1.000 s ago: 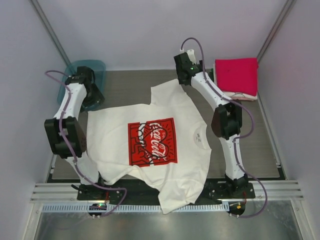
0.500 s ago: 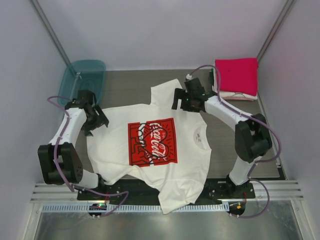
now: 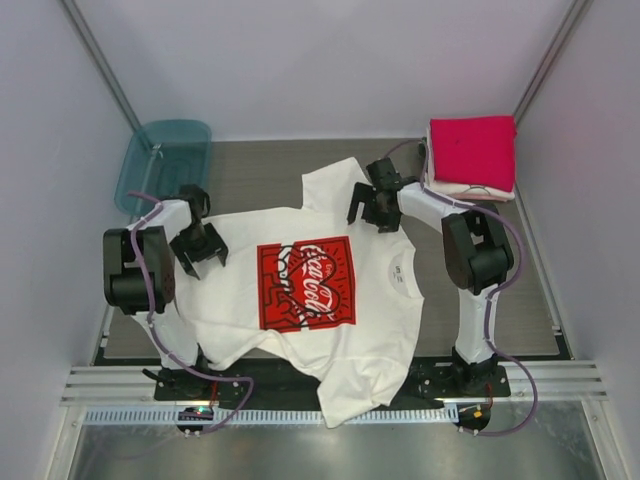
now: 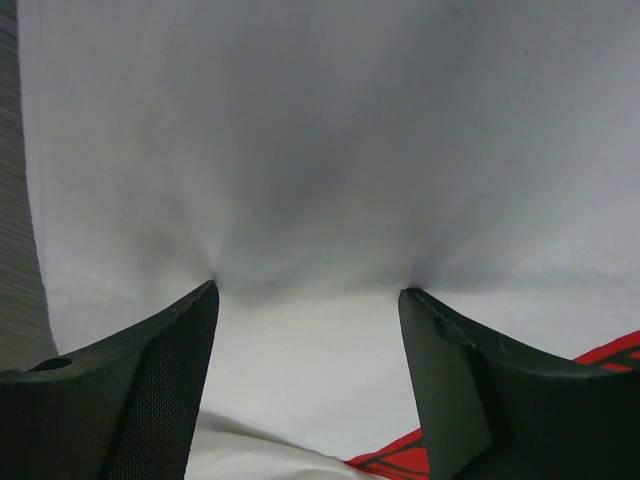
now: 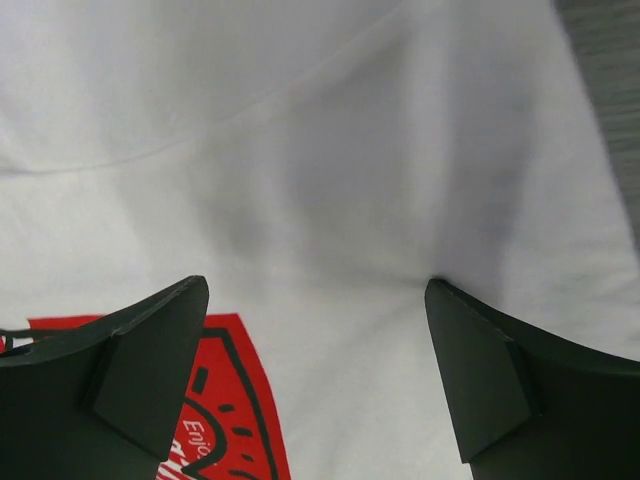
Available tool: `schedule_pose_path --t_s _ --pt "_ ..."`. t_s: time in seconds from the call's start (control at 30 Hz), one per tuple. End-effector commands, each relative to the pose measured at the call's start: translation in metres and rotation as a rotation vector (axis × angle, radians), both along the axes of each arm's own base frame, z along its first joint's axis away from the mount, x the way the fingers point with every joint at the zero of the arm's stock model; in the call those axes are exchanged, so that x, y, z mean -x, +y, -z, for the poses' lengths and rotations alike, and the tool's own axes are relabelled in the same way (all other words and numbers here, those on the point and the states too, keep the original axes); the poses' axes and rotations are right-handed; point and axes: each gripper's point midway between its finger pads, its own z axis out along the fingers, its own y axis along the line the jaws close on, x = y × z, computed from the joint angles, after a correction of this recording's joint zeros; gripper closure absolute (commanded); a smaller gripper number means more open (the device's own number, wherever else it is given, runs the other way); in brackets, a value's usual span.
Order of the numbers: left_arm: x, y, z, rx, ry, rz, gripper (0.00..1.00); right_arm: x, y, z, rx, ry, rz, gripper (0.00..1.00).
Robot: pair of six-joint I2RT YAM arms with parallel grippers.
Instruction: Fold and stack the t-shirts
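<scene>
A cream-white t-shirt (image 3: 375, 300) with a red-and-black chest print (image 3: 305, 282) lies spread flat, print up, across the middle of the table. My left gripper (image 3: 205, 250) is open, its fingertips pressed on the shirt's cloth near the left edge (image 4: 310, 200). My right gripper (image 3: 378, 212) is open, its fingertips pressed on the cloth near the far sleeve (image 5: 320, 180); a corner of the print (image 5: 230, 420) shows by its left finger. A bright pinkish-red folded t-shirt (image 3: 473, 150) lies on top of a pale folded one (image 3: 470, 189) at the far right.
A translucent teal plastic tub (image 3: 165, 160) stands at the far left corner. The shirt's near sleeve (image 3: 355, 395) hangs over the table's front edge onto the metal rail (image 3: 300, 415). Grey walls close in the sides and the back.
Both arms have swung inward and down from the far corners. Both open grippers now rest on the cream-white shirt, the left near its left edge, the right near its far sleeve.
</scene>
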Motion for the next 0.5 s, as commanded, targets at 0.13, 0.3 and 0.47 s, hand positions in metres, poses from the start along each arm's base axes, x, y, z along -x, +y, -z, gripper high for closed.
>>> schedule_pose_path --t_s 0.13,0.3,0.47 --pt "-0.057 -0.017 0.01 -0.051 -0.057 0.041 0.27 -0.04 -0.072 0.04 0.107 0.045 0.161 0.04" --pt "-0.107 -0.039 0.01 -0.069 -0.082 0.092 0.28 -0.089 -0.089 0.026 0.074 -0.013 0.212 0.04" --pt "-0.13 -0.053 -0.023 -0.062 -0.143 0.108 0.28 -0.13 -0.064 -0.011 -0.021 -0.078 0.122 0.05"
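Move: Both open hands already have their fingertips down on the spread t-shirt. Its red print is centred roughly 28 cm to the left hand's right and 8 cm back, and from the right hand 17 cm left and 21 cm back. The sleeve lies about 8 cm ahead and 10 cm left of the right hand, the folded stack some 16 cm ahead and 25 cm right. The blue bin stands around 24 cm ahead of the left hand, 9 cm left. With fingers still apart and tips kept down on the cloth, both hands sweep forward together about 12 cm, skimming almost level and dragging the t-shirt over the table away from the bases. Both also drift right, the left hand about 5 cm and the right hand 7 cm towards the folded stack, while the right wrist turns some 10 degrees clockwise and both hands' fingertips tilt slightly outward. ##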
